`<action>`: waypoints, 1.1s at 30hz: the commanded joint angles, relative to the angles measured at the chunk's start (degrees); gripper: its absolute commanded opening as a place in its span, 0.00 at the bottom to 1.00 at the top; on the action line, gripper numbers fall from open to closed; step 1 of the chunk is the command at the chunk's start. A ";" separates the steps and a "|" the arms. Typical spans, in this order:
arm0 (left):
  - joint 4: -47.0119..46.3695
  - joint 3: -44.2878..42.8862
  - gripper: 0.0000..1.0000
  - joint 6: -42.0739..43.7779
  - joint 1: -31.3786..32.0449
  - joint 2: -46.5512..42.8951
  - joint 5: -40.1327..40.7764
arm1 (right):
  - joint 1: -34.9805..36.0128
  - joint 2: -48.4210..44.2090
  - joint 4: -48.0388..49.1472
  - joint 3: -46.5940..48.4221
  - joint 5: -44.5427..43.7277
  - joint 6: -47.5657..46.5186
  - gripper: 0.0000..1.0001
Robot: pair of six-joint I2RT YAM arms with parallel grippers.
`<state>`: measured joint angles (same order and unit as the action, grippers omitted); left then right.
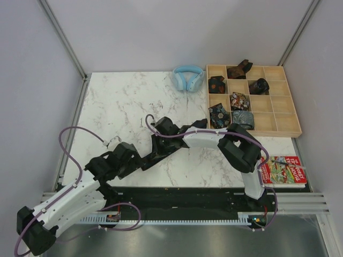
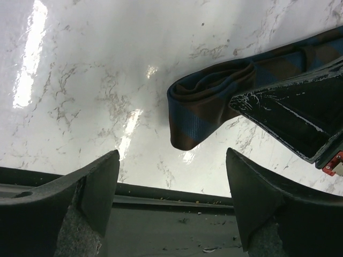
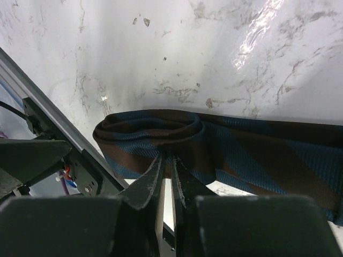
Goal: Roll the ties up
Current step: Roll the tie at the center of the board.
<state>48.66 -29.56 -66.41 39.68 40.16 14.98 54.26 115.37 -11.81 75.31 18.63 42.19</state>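
Note:
A brown and blue striped tie point(image 3: 241, 155) lies on the marble table, its near end wound into a loose roll point(image 2: 206, 101). My right gripper point(image 3: 167, 158) is shut on that roll, pinching its layers from above; its dark finger point(image 2: 289, 110) also shows in the left wrist view. In the top view the right gripper point(image 1: 154, 152) reaches left across the table's middle. My left gripper point(image 2: 171, 184) stands open just short of the roll, over the table's near edge, with nothing between its fingers; in the top view this left gripper point(image 1: 134, 158) is beside the right one.
A wooden compartment box point(image 1: 278, 126) at the back right holds several rolled ties point(image 1: 239, 100). Light blue headphones point(image 1: 187, 77) lie left of it. A colourful book point(image 1: 283, 170) sits at the right near edge. A black rail point(image 2: 177, 203) runs along the table's front.

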 commanded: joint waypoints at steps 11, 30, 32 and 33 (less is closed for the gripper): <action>-14.99 2.67 0.77 0.84 0.05 11.07 5.67 | -2.58 2.05 3.90 -3.24 2.55 -0.97 0.15; -22.29 6.97 0.46 -3.20 -0.31 21.97 5.06 | -3.64 4.51 7.15 -6.14 4.66 -0.45 0.15; -23.00 7.15 0.36 -2.50 -0.31 22.15 4.62 | -3.72 4.60 7.51 -6.40 4.83 -0.18 0.14; -23.09 6.98 0.33 -1.97 -0.31 22.33 4.53 | -3.72 4.51 7.68 -6.58 5.01 -0.10 0.14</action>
<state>26.20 -24.86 -68.36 39.62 60.01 18.11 50.76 117.08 -2.42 71.09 26.87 42.98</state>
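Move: The rolled near end of the tie lies about 5 cm ahead of the left hand, 4 cm to its right and 6 cm below. The right gripper's tips, already on the roll, are about 7 cm ahead of the left hand and 6 cm to its right, some 5 cm lower. The unrolled tail's middle is roughly 13 cm ahead of the left hand and 17 cm right. From the right hand, the rolled end's middle is about 2 cm back, 2 cm left and 1 cm below. Closing onto the near end of the rolled tie from both sides, the left fingers go from wide open to a bit under half open as the hand sinks about 5 cm and reaches some 4 cm forward, edging right towards the right gripper. The right hand keeps its nearly shut fingers on the roll, easing down and forward by barely a centimetre and tilting slightly. ##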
